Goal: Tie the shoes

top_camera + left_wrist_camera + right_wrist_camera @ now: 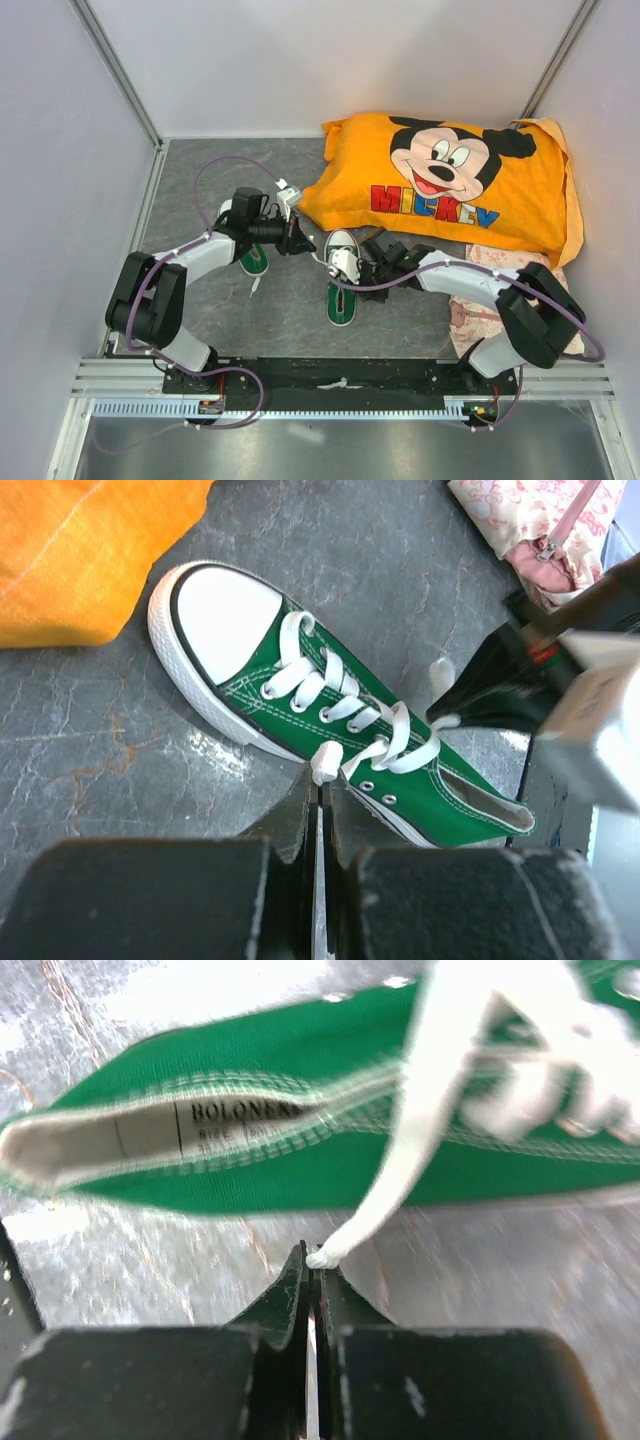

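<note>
Two green shoes lie on the grey table. The middle shoe (342, 262) (300, 695) (300, 1150) points its white toe cap away from the arm bases. The other shoe (254, 262) is mostly hidden under the left arm. My left gripper (303, 240) (322, 782) is shut on one white lace end (327, 763) of the middle shoe, at its left side. My right gripper (368, 262) (318, 1266) is shut on the other lace end (325, 1256) at the shoe's right side, and that lace (405, 1170) runs up across the shoe.
An orange Mickey Mouse cloth (440, 185) (80, 550) covers the back right of the table. A pink floral pouch (470, 310) (540, 530) lies at the right, under the right arm. White walls enclose the table on three sides.
</note>
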You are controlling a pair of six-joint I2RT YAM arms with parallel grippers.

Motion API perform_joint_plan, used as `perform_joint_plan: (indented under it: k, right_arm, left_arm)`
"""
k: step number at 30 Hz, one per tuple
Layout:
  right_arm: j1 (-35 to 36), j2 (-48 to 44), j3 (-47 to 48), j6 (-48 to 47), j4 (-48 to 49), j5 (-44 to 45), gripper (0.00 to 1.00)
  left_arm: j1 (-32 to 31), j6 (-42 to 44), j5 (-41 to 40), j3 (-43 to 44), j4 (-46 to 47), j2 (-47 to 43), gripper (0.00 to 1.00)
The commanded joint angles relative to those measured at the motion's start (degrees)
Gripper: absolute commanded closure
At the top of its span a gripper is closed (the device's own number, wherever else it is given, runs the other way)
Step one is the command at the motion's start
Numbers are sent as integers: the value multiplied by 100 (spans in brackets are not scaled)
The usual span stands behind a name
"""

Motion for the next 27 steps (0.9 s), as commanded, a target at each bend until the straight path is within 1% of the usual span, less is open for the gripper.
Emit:
perform_joint_plan:
  k: [1, 3, 7, 10, 12, 15, 22, 27]
  right_arm:
    - [-261, -814, -7, -10, -586, 181, 100]
    - [-454, -1166, -68, -55, -781, 225, 100]
    - [-753, -1686, -104, -99, -1290, 331, 100]
    - [-894, -1976, -60, -29, -1458, 524, 100]
    - [-965, -2099, -42, -20, -1520, 647, 100]
    - [-1026, -2143, -103, -46, -1643, 779, 100]
    - [-1035, -2030, -350, -72, -1731, 911, 100]
    - [-1044, -1810, -446, -125, -1696, 920, 100]
  left_arm:
    - [109, -40, -222, 375, -443, 41, 98]
    - [179, 22, -206, 576, -751, 147, 99]
    - [276, 92, -188, 709, -796, 227, 98]
    - [285, 163, -205, 788, -822, 174, 98]
    - [302, 382, -197, 885, -927, 130, 98]
    - [346, 575, -214, 982, -1050, 69, 98]
    - [566, 1050, -899, 982, -1481, 24, 98]
    - [777, 1296, -1154, 947, -1754, 147, 98]
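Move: The loose lace knot on the nearer green shoe lies about 5 cm back, 8 cm right and 5 cm below the left hand; the shoe's white toe is 4 cm ahead and 8 cm right, the other shoe some 18 cm left and 3 cm ahead. From the low right hand, the knot is about 4 cm ahead, 4 cm left and slightly higher, the toe some 13 cm ahead and 4 cm left. The hands, still pinching the laces, pull apart: right about 9 cm rightward, arcing up, left 6 cm forward-left. ##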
